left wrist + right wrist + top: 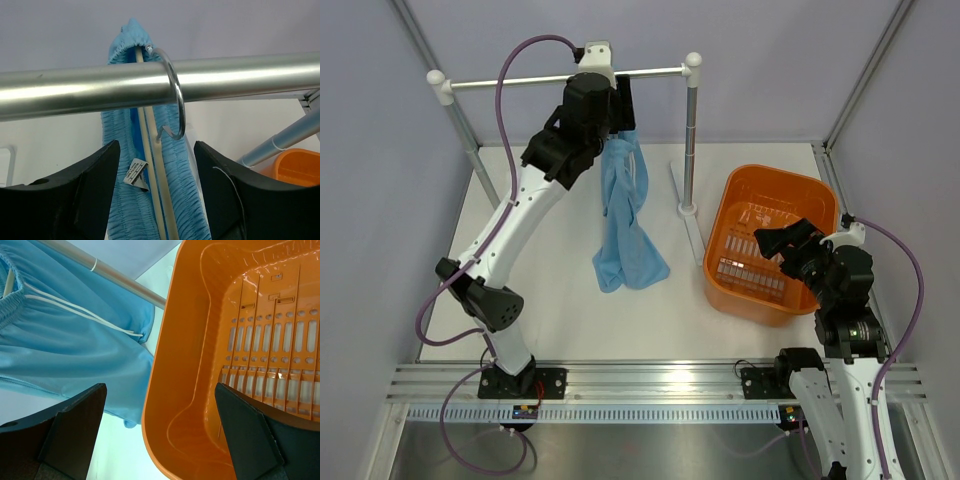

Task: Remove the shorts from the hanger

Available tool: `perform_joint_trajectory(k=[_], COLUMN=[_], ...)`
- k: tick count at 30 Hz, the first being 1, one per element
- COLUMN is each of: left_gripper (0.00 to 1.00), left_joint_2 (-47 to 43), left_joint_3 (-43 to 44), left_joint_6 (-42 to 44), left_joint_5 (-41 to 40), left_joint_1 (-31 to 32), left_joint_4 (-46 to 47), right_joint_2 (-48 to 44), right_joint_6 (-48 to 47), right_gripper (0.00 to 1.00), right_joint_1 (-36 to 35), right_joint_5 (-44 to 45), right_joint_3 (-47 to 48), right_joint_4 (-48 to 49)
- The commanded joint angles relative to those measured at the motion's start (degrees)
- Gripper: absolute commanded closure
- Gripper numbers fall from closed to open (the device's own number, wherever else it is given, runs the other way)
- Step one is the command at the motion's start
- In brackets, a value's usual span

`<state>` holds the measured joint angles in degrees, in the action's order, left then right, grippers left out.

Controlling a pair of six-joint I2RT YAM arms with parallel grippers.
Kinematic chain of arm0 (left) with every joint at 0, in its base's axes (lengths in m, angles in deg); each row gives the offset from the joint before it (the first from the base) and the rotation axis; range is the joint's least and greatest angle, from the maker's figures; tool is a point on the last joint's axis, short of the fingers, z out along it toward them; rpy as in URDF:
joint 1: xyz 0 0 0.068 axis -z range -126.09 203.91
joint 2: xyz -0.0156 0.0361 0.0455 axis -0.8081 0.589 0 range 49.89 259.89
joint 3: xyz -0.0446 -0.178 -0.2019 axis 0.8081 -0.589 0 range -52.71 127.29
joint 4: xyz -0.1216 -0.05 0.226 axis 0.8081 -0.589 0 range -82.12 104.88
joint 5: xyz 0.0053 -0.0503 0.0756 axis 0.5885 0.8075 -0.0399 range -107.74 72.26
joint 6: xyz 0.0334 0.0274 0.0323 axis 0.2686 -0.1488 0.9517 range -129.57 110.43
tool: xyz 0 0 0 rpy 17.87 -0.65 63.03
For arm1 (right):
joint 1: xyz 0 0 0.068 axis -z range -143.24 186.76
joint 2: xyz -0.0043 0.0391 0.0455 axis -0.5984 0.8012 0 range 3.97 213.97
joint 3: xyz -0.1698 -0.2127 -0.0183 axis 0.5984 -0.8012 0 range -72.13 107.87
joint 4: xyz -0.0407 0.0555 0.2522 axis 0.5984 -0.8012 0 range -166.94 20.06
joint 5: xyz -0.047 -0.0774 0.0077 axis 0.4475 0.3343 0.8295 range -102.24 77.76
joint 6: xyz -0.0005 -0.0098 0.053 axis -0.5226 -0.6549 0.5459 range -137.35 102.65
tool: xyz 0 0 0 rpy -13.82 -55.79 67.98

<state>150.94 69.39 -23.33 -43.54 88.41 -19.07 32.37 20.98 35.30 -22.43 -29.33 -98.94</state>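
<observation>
The light-blue shorts (625, 215) hang from the cream hanger (157, 185), whose metal hook (176, 95) loops over the silver rail (550, 78). The shorts' lower end rests on the table. My left gripper (620, 110) is up at the rail, open, its fingers (90, 185) either side of the hanger and the gathered waistband (125, 200), not touching them. My right gripper (785, 240) is open and empty above the orange basket (820, 200). The right wrist view shows the shorts (65, 350) with the white drawstring (85, 315) to the left.
The rail stands on a post (691, 140) with a base between the shorts and the basket. The basket's rim (155, 390) lies under my right gripper. Grey walls close in the back and sides. A metal frame (650, 380) runs along the near edge.
</observation>
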Motion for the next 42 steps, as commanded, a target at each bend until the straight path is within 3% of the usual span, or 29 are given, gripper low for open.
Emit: perform_joint_trajectory(k=[1,13,16,17,18,19,26,42], left_gripper=[0.38,0.52,0.69,0.77,0.96,1.0,1.0,1.0], left_joint_2=[0.54,2.57,2.74,2.74,2.74,2.48,-0.16,-6.22], left_joint_3=[0.06,2.09,2.35,2.7,2.79,2.7,4.63,6.3], left_joint_6=[0.14,0.14,0.49,0.84,1.1,1.89,10.33,11.04], left_joint_5=[-2.58,-2.15,-2.06,-2.32,-2.32,-2.24,-2.66,-2.5], left_joint_1=[0.04,0.04,0.04,0.04,0.04,0.04,2.85,2.85], left_joint_4=[1.35,0.2,0.2,0.12,0.12,0.46,3.28,-2.59], right_joint_2=[0.16,0.25,0.69,0.86,1.04,1.3,1.66,2.53], right_joint_6=[-1.15,-1.41,-1.15,-1.15,-1.15,-1.15,-1.06,-1.94], right_gripper=[0.01,0.0,0.01,0.01,0.01,0.01,0.0,0.01], right_joint_1=[-0.3,-0.3,-0.3,-0.3,-0.3,-0.3,-0.3,-0.3], right_joint_5=[-0.88,-0.96,-1.23,-1.32,-1.49,-1.58,-2.11,-2.37], right_joint_3=[-0.18,0.08,0.0,0.0,-0.18,-0.18,-0.36,-0.27], right_joint_4=[1.04,0.69,1.13,1.22,1.39,1.4,2.36,3.42])
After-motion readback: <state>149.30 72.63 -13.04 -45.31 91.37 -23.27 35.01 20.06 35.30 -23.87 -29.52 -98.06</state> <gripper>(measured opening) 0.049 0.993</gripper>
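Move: The hanger's hook shank, hung over the rail, is about 1 cm ahead of the open left gripper and some 3 cm below, between its fingers. The rail passes 2 cm ahead and 4 cm above; the shorts hang with their middle about 18 cm below and 1 cm right. The rail's right post is roughly 13 cm right and 2 cm ahead. From the right gripper the shank is about 22 cm ahead, 31 cm left and 13 cm up. Lower the left gripper about 2.5 cm, easing slightly forward under the rail, and shut its fingers around the hanger's hook shank. Keeping that pinch, roll the wrist about 10 degrees, left side up, while shifting a little right, then lift nearly 5 cm and draw back towards the base, easing left again. ##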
